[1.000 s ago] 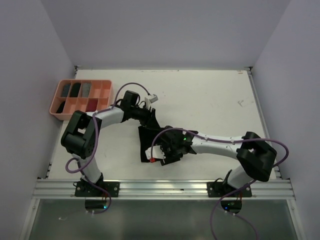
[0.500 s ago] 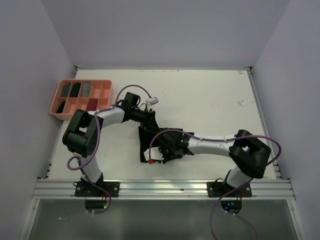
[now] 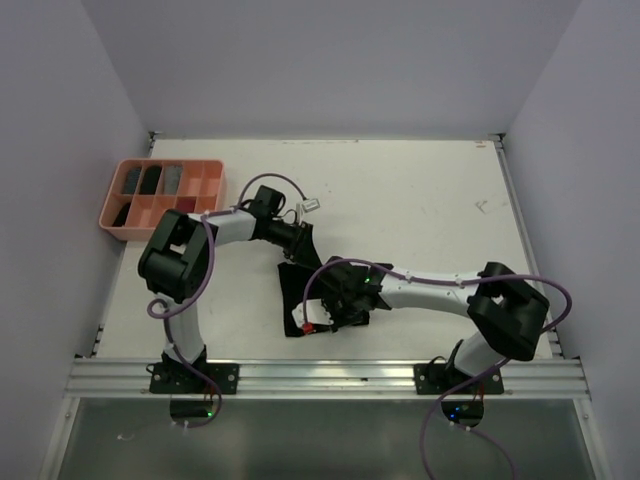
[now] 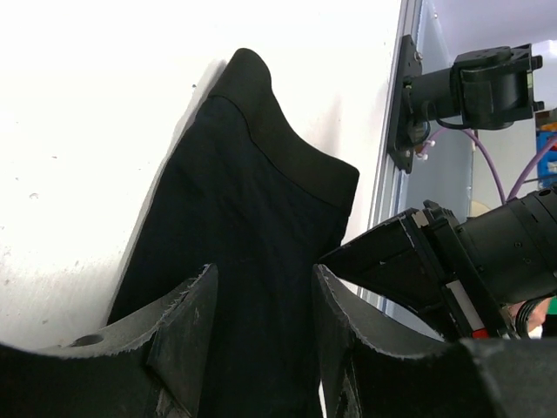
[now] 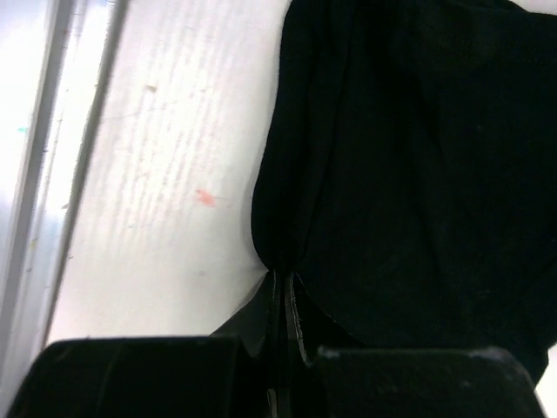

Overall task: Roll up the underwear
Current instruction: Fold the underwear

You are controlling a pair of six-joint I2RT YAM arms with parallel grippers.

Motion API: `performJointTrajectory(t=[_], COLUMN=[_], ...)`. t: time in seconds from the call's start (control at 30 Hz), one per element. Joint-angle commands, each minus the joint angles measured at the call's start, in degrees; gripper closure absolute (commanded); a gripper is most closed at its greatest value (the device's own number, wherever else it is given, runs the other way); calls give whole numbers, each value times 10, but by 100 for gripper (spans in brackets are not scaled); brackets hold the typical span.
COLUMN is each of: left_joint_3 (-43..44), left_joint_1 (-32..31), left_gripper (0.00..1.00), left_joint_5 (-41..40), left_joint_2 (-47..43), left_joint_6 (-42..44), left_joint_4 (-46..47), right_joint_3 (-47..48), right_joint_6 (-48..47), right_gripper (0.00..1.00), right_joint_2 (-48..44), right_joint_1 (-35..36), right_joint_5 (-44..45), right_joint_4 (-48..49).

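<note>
Black underwear (image 3: 293, 292) lies flat on the white table between my two arms. In the left wrist view it stretches away as a dark band (image 4: 252, 192). My left gripper (image 3: 300, 251) hangs over its far end, open, its fingers (image 4: 187, 318) standing apart with cloth showing between them. My right gripper (image 3: 322, 320) sits at the near end, shut on a pinched fold of the underwear's edge (image 5: 287, 252); its jaws (image 5: 284, 286) meet on the cloth. The underwear fills most of the right wrist view (image 5: 418, 174).
A salmon-pink compartment tray (image 3: 109, 216) with several dark bundles stands at the far left. The metal rail (image 3: 320, 375) runs along the near edge, close to the right gripper. A small red mark (image 5: 205, 198) is on the table beside the cloth.
My right gripper has closed from open onto the underwear's near edge. The left arm has swung slightly and its gripper has stayed open over the far end.
</note>
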Motion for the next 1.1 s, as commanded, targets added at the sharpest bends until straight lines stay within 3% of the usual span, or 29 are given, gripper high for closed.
performJointTrajectory(t=[0.0, 0.23, 0.47, 0.77, 1.07], left_joint_3=[20, -1, -4, -11, -16], left_joint_1=[-1, -1, -4, -14, -16], left_gripper=[49, 49, 50, 50, 49], left_joint_5=[28, 0, -91, -165, -163], left_joint_2=[9, 24, 49, 46, 53], left_joint_6=[-4, 45, 79, 96, 105], left_joint_4=[-20, -65, -102, -109, -116], right_joint_3=[24, 32, 86, 161, 257], right_joint_6=[-23, -10, 15, 15, -14], right_gripper=[100, 100, 100, 100, 100], right_joint_2=[-24, -42, -38, 16, 116], right_joint_1=[1, -1, -46, -124, -184], right_joint_5=[-51, -76, -124, -196, -240], right_joint_4=[-50, -83, -119, -176, -247])
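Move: The left gripper, half open, hovers over the far strip of the underwear; the spot to hold down lies about 5 cm below it, 2 cm back and 1 cm to its left. The right gripper already pinches the near edge; that far strip is some 11 cm ahead and 10 cm to its left, barely 1 cm lower. From the right gripper, the near-left corner is about 12 cm left and 1 cm back, the far-right corner 14 cm ahead and 12 cm right. Lower the left gripper about 4 cm, easing slightly back and left, onto the underwear's far strip and keep it there, half open, pressing the cloth down. Meanwhile keep the right fingers shut on the near edge: draw it some 2 cm back towards the base, then lift and swing it about 7 cm forward towards the left gripper, the wrist tilting as it goes. ##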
